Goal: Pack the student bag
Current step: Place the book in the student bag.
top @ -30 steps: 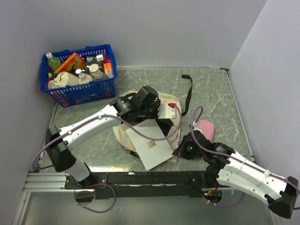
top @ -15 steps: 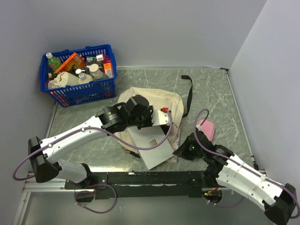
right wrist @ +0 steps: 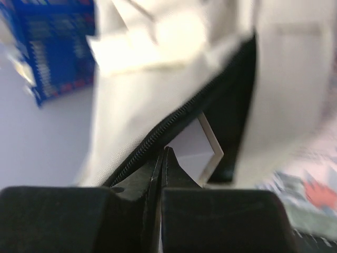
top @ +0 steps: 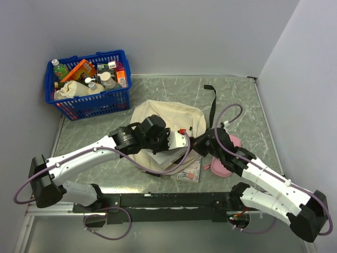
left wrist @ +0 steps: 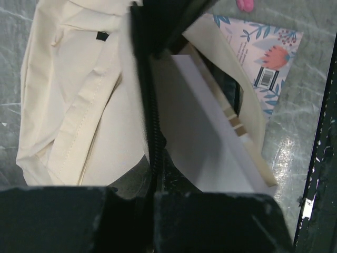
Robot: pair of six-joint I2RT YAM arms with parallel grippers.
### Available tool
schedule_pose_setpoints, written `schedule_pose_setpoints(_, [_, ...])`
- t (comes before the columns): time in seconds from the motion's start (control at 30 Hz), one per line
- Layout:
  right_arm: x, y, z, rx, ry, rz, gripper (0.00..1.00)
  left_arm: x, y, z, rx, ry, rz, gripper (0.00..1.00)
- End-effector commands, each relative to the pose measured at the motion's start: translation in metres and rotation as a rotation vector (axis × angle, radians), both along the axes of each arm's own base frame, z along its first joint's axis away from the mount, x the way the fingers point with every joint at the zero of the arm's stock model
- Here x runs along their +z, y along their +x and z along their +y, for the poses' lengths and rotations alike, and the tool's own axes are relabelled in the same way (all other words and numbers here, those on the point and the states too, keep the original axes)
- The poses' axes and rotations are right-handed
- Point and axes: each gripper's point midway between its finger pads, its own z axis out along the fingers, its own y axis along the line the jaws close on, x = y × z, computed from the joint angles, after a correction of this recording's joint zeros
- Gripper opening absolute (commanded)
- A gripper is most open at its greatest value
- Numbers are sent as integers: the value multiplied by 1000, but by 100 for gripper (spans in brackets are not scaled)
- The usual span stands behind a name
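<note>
The cream student bag (top: 168, 116) lies in the middle of the table, its mouth turned toward the arms. My left gripper (top: 186, 142) is shut on the black zipper edge (left wrist: 152, 121) and holds the mouth up. A white book (left wrist: 210, 153) sits mostly inside the dark opening. My right gripper (top: 198, 143) is at the mouth from the right. Its jaws are shut with nothing between them, and its tip (right wrist: 164, 151) touches the zipper line next to the white book's corner (right wrist: 202, 142). A floral book (top: 189, 171) lies flat under the bag's near edge.
A blue basket (top: 87, 103) full of bottles and packets stands at the back left. A pink pouch (top: 231, 142) lies right of the bag, partly under my right arm. The bag's black strap (top: 212, 105) trails toward the back. The metal rail (top: 168, 200) runs along the near edge.
The white book has slid from lying over the bag's mouth into the bag, uncovering the floral book. My right gripper has moved up to the bag's mouth. The left arm has shifted nearer.
</note>
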Motion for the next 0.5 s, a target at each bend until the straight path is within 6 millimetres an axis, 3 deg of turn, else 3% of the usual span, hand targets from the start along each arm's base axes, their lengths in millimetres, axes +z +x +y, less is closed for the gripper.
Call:
schedule_pose_setpoints(0.0, [47, 47, -20, -215, -18, -186, 0, 49, -6, -28, -37, -165, -1, 1])
schedule_pose_setpoints(0.1, [50, 51, -33, -244, -95, -210, 0, 52, -4, -29, -26, -178, -5, 1])
schedule_pose_setpoints(0.17, [47, 46, -21, -156, -137, -208, 0, 53, -2, -28, -21, -177, -13, 1])
schedule_pose_setpoints(0.23, [36, 26, -2, -34, -180, -168, 0, 55, -1, -29, -20, -186, -22, 1])
schedule_pose_setpoints(0.27, [24, 13, 13, 86, -188, -134, 15, 55, -1, -29, -18, -189, -26, 1])
schedule_pose_setpoints(0.37, [-7, -15, 14, 198, -244, -39, 46, 53, 0, -30, -17, -190, -25, 1])
schedule_pose_setpoints(0.47, [-11, -33, 4, 246, -246, -59, 51, 54, 3, -32, -15, -188, -35, 1])
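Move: The white book slants in the bag's mouth, its middle about 10 cm left of the shut right hand, 6 cm back and 8 cm below. The flowered book lies some 13 cm straight back and 16 cm down, the pink case about 17 cm right, 6 cm back and 15 cm down. From the left hand, already gripping the zipped edge, the white book is about 3 cm left, 6 cm back and 11 cm below. Right hand goes about 3 cm forward, then back, opening halfway beside the white book; left raises held bag edge. ##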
